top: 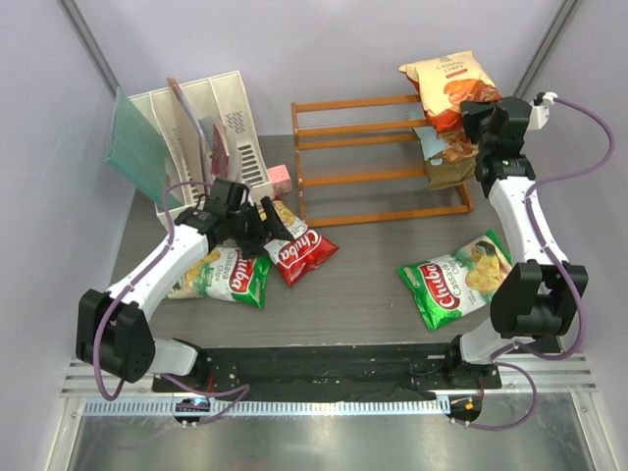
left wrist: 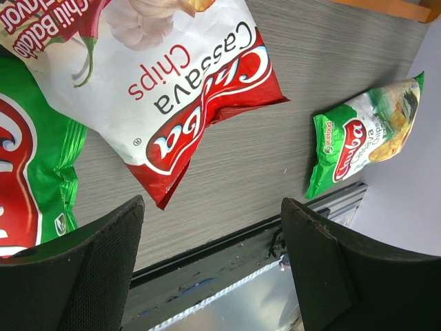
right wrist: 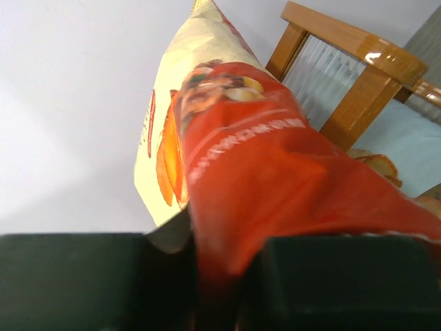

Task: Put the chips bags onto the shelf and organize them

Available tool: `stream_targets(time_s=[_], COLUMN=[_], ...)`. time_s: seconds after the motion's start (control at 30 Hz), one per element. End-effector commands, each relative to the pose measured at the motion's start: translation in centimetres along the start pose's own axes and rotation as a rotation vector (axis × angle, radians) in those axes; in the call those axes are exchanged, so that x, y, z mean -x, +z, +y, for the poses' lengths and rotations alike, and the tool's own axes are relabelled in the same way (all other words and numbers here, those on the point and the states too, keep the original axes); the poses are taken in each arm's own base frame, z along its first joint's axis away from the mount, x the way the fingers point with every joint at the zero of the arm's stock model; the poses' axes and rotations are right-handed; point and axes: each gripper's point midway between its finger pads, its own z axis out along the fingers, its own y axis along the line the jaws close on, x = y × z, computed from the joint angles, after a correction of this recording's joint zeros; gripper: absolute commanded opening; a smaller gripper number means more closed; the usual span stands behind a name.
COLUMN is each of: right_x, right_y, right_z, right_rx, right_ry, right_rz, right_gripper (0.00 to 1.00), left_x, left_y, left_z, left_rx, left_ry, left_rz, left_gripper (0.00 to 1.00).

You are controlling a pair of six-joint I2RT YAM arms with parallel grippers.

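My right gripper (top: pixel 473 118) is shut on the lower edge of a cream/orange-red chips bag (top: pixel 447 86), held up at the right end of the orange-brown wooden shelf (top: pixel 373 162). In the right wrist view the bag (right wrist: pixel 234 152) fills the frame, pinched in the gripper (right wrist: pixel 224 276), with the shelf's frame (right wrist: pixel 351 89) behind. A light-blue/brown bag (top: pixel 447 152) leans on the shelf just below. My left gripper (top: pixel 257 224) is open and empty over a red Chiba bag (top: pixel 299 253), between a green bag (top: pixel 226 277) and the shelf. The left wrist view shows the red bag (left wrist: pixel 186 89) beyond the gripper (left wrist: pixel 210 234).
A second green Chiba bag (top: pixel 456 280) lies on the table at the front right, also in the left wrist view (left wrist: pixel 365 134). A white file organizer (top: pixel 196 128) with folders stands at the back left, a pink object (top: pixel 280 179) beside it.
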Motion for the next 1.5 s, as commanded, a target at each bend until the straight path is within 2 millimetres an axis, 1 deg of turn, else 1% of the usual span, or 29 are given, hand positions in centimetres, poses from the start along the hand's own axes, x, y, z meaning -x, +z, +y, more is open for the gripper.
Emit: stream_targets(time_s=[0.0, 0.03, 0.07, 0.1, 0.2, 0.23, 0.27, 0.33, 0.37, 0.5, 0.53, 0.67, 0.77, 0.9, 1.03, 1.17, 1.2, 1.23, 1.27, 1.3, 1.37, 1.4, 1.47], right_x=[0.0, 0.0, -0.7, -0.9, -1.3, -1.7, -1.4, -1.6, -1.4, -1.0, -0.8, -0.4, -0.4, -0.4, 0.6, 1.2, 1.6, 1.2, 1.1, 1.5, 1.6, 2.0, 1.9], right_y=[-0.4, -1.0, -1.2, -1.4, -2.6, -2.9, -3.6, -4.2, -4.7, -5.3, -5.3, -5.2, -5.0, -5.2, -5.7, -5.7, -5.6, -5.8, -5.7, -5.9, -6.0, -6.2, -6.5], right_z=[-0.6, -0.4, -1.3, -1.7, -2.6, -3.4, -3.0, -3.7, -3.3, -3.2, -2.6, -1.6, -1.2, -0.9, 0.2, 0.9, 1.3, 2.0, 2.3, 3.3, 4.2, 5.1, 5.6], right_rx=[-0.008, 0.001, -0.013, -0.018, -0.029, -0.041, -0.032, -0.046, -0.035, -0.034, -0.025, -0.005, 0.006, 0.011, 0.034, 0.048, 0.055, 0.086, 0.096, 0.119, 0.147, 0.165, 0.173], right_ry=[-0.033, -0.036, -0.038, -0.045, -0.063, -0.071, -0.074, -0.08, -0.082, -0.097, -0.099, -0.097, -0.094, -0.083, -0.073, -0.054, -0.044, -0.043, -0.04, -0.038, -0.031, -0.033, -0.031], right_rz=[-0.005, -0.001, 0.017, 0.024, 0.036, 0.047, 0.04, 0.045, 0.04, 0.035, 0.031, 0.031, 0.043, 0.045, 0.025, 0.041, 0.032, 0.068, 0.076, 0.071, 0.079, 0.074, 0.089], right_gripper=[0.4, 0.67, 0.73, 0.75, 0.76, 0.75, 0.75, 0.75, 0.75, 0.8, 0.8, 0.82, 0.82, 0.83, 0.87, 0.92, 0.92, 0.92, 0.93, 0.93, 0.93, 0.95, 0.96], left_x=[0.1, 0.2, 0.1, 0.1, 0.1, 0.1, 0.1, 0.1, 0.0, -0.2, -0.3, -0.5, -0.7, -1.0, -1.1, -1.3, -1.4, -1.3, -1.2, -1.2, -1.1, -1.0, -0.8], left_y=[-0.9, -0.9, -0.9, -0.9, -0.7, -0.8, -0.7, -0.7, -0.8, -0.7, -0.7, -0.8, -0.9, -1.1, -1.2, -1.1, -1.0, -1.0, -0.9, -0.9, -0.8, -0.7, -0.8], left_z=[-0.1, -0.1, -0.1, -0.2, -0.3, -0.3, -0.3, -0.4, -0.4, -0.2, -0.1, -0.1, 0.0, 0.2, 0.3, 0.2, 0.1, 0.0, -0.1, -0.1, -0.3, -0.4, -0.8], left_rx=[-0.016, -0.015, -0.017, -0.022, -0.024, -0.027, -0.025, -0.029, -0.03, -0.031, -0.031, -0.034, -0.036, -0.036, -0.04, -0.046, -0.048, -0.052, -0.051, -0.052, -0.056, -0.061, -0.067], left_ry=[0.026, 0.024, 0.022, 0.023, 0.024, 0.023, 0.023, 0.023, 0.023, 0.022, 0.021, 0.02, 0.019, 0.019, 0.017, 0.014, 0.015, 0.019, 0.021, 0.021, 0.023, 0.028, 0.034], left_rz=[-0.023, -0.024, -0.024, -0.023, -0.017, -0.017, -0.014, -0.013, -0.014, -0.008, -0.006, -0.003, -0.002, -0.002, -0.002, 0.014, 0.018, 0.016, 0.017, 0.018, 0.027, 0.029, 0.031], left_gripper=[0.8, 0.8, 0.8, 0.8, 0.8, 0.8, 0.8, 0.8, 0.8, 0.8, 0.8, 0.8, 0.8, 0.8, 0.8, 0.8, 0.79, 0.8, 0.8, 0.8, 0.79, 0.79, 0.79])
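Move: Ahead at the shelf's right end, the top tier where the orange chips bag is to stay lies about 4 cm forward, 4 cm left and 5 cm below the right hand. That hand still pinches the bag's red near edge; the bag's middle is some 5 cm ahead, 5 cm left, level in height. The blue chips bag sits about 7 cm back, 4 cm left and 14 cm lower. From the left hand, the top tier is roughly 25 cm ahead, 38 cm right and 15 cm up. Letting go of the orange chips bag's red edge, the right hand snaps its fingers wide while dipping about 5 cm with a slight downward tip, and draws back some 5 cm from the shelf's top tier towards the robot. It pauses there, then climbs roughly 5 cm, fingers opening a little further and levelling again behind the bag. ##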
